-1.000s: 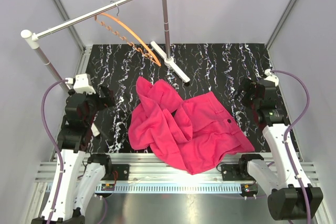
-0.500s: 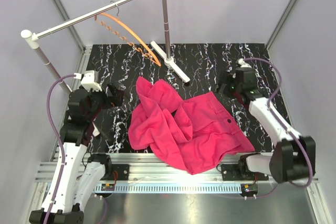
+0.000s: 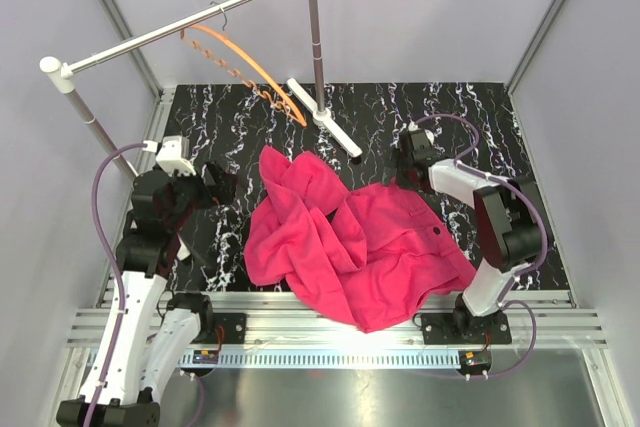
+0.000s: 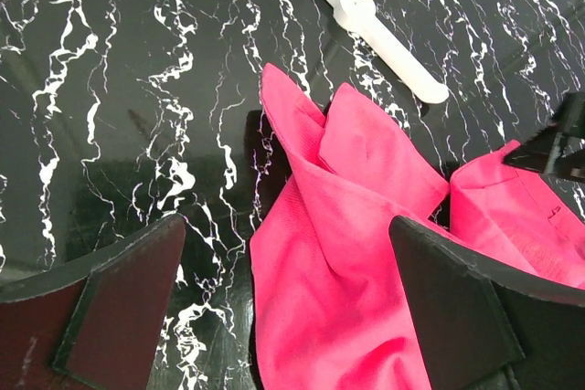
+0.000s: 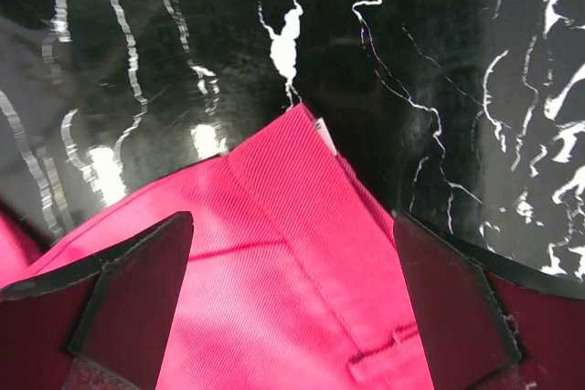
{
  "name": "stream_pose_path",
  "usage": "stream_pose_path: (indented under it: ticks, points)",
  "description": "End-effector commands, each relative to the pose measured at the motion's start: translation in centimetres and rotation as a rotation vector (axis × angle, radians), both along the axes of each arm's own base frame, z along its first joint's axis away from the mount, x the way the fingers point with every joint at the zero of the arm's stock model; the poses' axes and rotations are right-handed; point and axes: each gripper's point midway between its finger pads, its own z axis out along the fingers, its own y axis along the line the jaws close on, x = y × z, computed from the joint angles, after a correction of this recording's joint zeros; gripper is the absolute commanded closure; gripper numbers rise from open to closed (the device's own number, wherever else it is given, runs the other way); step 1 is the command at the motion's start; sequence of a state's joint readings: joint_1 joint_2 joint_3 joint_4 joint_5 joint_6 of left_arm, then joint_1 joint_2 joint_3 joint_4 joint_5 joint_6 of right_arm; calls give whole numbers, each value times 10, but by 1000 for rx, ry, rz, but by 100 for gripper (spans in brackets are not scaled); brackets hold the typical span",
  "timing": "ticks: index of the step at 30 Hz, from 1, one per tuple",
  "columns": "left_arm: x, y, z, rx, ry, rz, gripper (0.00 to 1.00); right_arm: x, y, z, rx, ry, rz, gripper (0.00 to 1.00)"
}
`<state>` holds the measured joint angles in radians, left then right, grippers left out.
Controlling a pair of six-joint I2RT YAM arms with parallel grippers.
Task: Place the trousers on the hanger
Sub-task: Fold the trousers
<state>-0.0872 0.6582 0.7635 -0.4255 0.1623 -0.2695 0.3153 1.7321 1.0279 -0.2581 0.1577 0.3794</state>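
Note:
The trousers (image 3: 350, 247) lie crumpled in a magenta heap on the black marbled table (image 3: 450, 112). An orange hanger (image 3: 250, 65) hangs from the silver rail (image 3: 190, 22) at the back left. My left gripper (image 3: 222, 185) hovers open just left of the heap; in the left wrist view a folded leg of the trousers (image 4: 347, 226) lies between its fingers (image 4: 119, 303). My right gripper (image 3: 408, 159) is open over the trousers' back right corner. In the right wrist view its open gripper (image 5: 288, 308) straddles the trousers' waistband (image 5: 292, 253), not touching it.
The rail's upright post stands on a white foot (image 3: 325, 117) just behind the heap, also seen as the white foot (image 4: 388, 38) from the left wrist. White end caps top the two posts. An aluminium frame (image 3: 300, 332) runs along the near edge.
My right arm has swung from the right side inward and back, bringing its open gripper over the trousers' back corner. The left gripper crept slightly towards the heap, then held still.

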Motion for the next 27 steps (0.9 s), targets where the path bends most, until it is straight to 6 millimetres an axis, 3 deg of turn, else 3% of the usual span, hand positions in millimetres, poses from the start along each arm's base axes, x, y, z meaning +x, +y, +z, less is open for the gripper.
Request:
stream_pose_path:
  ticks: [1, 10, 11, 12, 14, 15, 17, 18, 20, 21, 24, 27]
  points:
    - [0, -9, 2, -18, -7, -46, 1, 27, 5, 13, -44, -82, -11, 0]
    - [0, -11, -1, -19, 6, -57, 1, 19, 1, -26, -81, 11, -49, 3]
    - [1, -11, -1, -19, 6, -57, 1, 16, -1, -32, -84, 25, -54, 7]
    - [1, -11, -2, -19, 12, -58, 1, 15, 0, -33, -83, 28, -56, 22]
    - [1, -11, -4, -20, 18, -60, 1, 13, 2, -35, -77, 43, -50, 34]
    - [0, -11, -5, -20, 21, -60, 1, 13, 1, -36, -77, 47, -51, 49]
    - [0, -12, -6, -16, 22, -60, 1, 12, 2, -36, -74, 55, -51, 67]
    - [0, -13, -7, -12, 25, -59, 1, 10, 2, -37, -75, 60, -45, 81]
    - [-2, -16, -7, 6, 25, -54, 1, 9, 1, -32, -74, 59, -46, 95]
    - [-3, -18, -9, 16, 36, -49, 1, 7, 0, -30, -80, 63, -47, 100]
    - [-5, -32, -9, 11, 49, -52, 1, 7, -6, -8, -94, 22, -70, 100]
    - [-2, -50, -23, -20, 99, -60, 1, 5, -16, 21, -121, -18, -99, 100]
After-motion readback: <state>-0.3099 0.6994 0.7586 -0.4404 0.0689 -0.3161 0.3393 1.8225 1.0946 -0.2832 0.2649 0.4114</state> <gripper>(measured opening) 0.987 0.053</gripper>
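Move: Just ahead of the right hand, some 2 cm out and 2 cm below, lies the far waistband corner of the trousers. The trouser button is about 9 cm back and 7 cm right of that hand, the white rack foot roughly 14 cm ahead and 17 cm left. From the high left hand, the trousers' far-left tip is about 17 cm ahead, 5 cm right and 22 cm below; the waistband corner is some 13 cm ahead and 35 cm right, equally low. Easing forward and down about 2 cm each way with its fingers open, the right hand takes the far waistband corner between them, shuts and pinches the cloth, then starts drawing back by about 1 cm, rising slightly. The left hand, open and empty above the table, drifts at first, then swings some 4 cm right over towards the trousers' left part, sinking a little and turning clockwise. ##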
